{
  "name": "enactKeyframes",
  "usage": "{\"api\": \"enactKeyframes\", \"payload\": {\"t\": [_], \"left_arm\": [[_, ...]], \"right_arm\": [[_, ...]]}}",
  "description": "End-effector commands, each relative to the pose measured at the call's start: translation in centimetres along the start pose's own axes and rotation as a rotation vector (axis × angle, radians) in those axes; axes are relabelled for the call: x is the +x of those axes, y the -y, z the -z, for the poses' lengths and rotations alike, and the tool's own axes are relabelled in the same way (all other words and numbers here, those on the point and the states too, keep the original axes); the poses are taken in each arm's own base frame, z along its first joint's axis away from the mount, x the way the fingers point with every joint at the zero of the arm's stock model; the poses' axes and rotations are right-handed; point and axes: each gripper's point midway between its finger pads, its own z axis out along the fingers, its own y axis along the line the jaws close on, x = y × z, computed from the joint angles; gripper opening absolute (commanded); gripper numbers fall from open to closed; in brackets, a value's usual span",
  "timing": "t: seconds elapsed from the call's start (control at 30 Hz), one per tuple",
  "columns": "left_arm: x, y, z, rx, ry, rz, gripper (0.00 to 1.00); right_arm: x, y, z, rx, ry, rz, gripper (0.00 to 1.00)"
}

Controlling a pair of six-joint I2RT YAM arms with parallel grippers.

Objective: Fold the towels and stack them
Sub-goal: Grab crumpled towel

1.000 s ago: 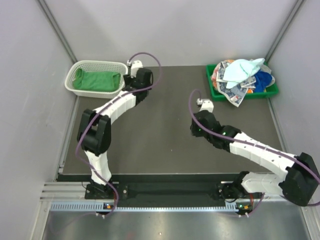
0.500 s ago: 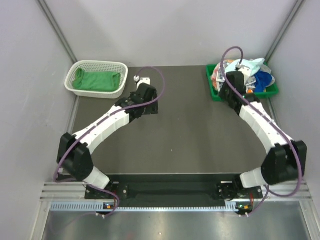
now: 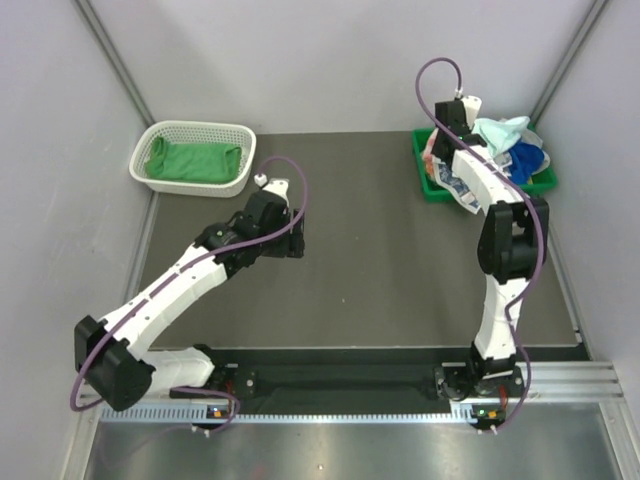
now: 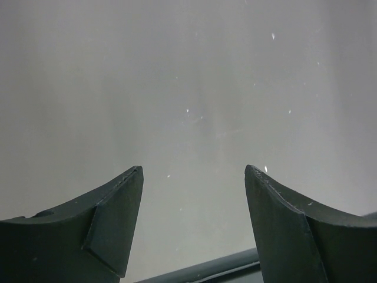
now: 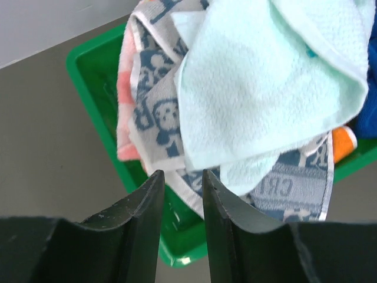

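Observation:
A heap of towels fills the green tray (image 3: pixel 421 165) at the back right. A pale mint towel (image 3: pixel 495 133) (image 5: pixel 265 76) lies on top. Under it are a white towel with grey-blue squares (image 5: pixel 153 112), an orange-pink one (image 5: pixel 125 118) and a royal blue one (image 3: pixel 528 158). A bright green towel (image 3: pixel 195 160) lies in the white mesh basket (image 3: pixel 190 128). My right gripper (image 3: pixel 450 135) (image 5: pixel 181 174) hangs over the tray's left corner, open a narrow gap, with nothing between the fingers. My left gripper (image 3: pixel 287 238) (image 4: pixel 193 168) stands wide open over bare table.
The dark table mat (image 3: pixel 370 260) spans the space between basket and tray. Grey walls close in the back and both sides. The right arm's elbow (image 3: pixel 510 240) stands over the mat's right part.
My right arm swung from mid-table up to the tray at the back right. My left arm pulled back from the basket toward the mat's left middle.

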Motion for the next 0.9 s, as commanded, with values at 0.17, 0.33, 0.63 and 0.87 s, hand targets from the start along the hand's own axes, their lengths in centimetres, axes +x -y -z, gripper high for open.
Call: {"api": "enactKeyframes", "payload": {"t": [0.17,0.33,0.63,0.87], "left_arm": [[1.7,-0.4,0.7,0.032,-0.014,-0.040,0.75],[1.8,-0.7,0.6,0.022,-0.005,-0.045,0.74],[2.3,-1.0,0.2,0.014,-0.004,-0.047,0.74],[2.3,-1.1,0.3,0.012,0.002,-0.043,0.74]], "right_arm": [[-3.0,0.8,-3.1,0.057,0.050,0.063,0.35],[-1.6,1.1,-4.2,0.085,0.028,0.095,0.35],[-0.8,1.6,-4.3,0.098,0.020,0.105,0.30],[-3.7,1.9,-1.8,0.081,0.075,0.086,0.10]]}}
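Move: The near-left corner of the crumpled mint towel in the green basket lies about 3 cm ahead of the right hand, 3 cm to its right and 4 cm below; that towel's middle is roughly 7 cm ahead and 12 cm right. The printed towel's middle is some 1 cm ahead, 4 cm right and 6 cm below, the blue towel's about 2 cm ahead, 23 cm right. From the left hand the mint towel's middle lies some 33 cm ahead and 51 cm right. Down and forward, veering right, the right hand sinks about 4 cm onto the mint towel's near-left corner, where it overlaps the printed towel, rolling slightly so its left side dips. It then stays there while the part-open fingers close most of the way on the cloth at that edge. The empty left hand settles some 3 cm down and 2 cm back, over bare table. ##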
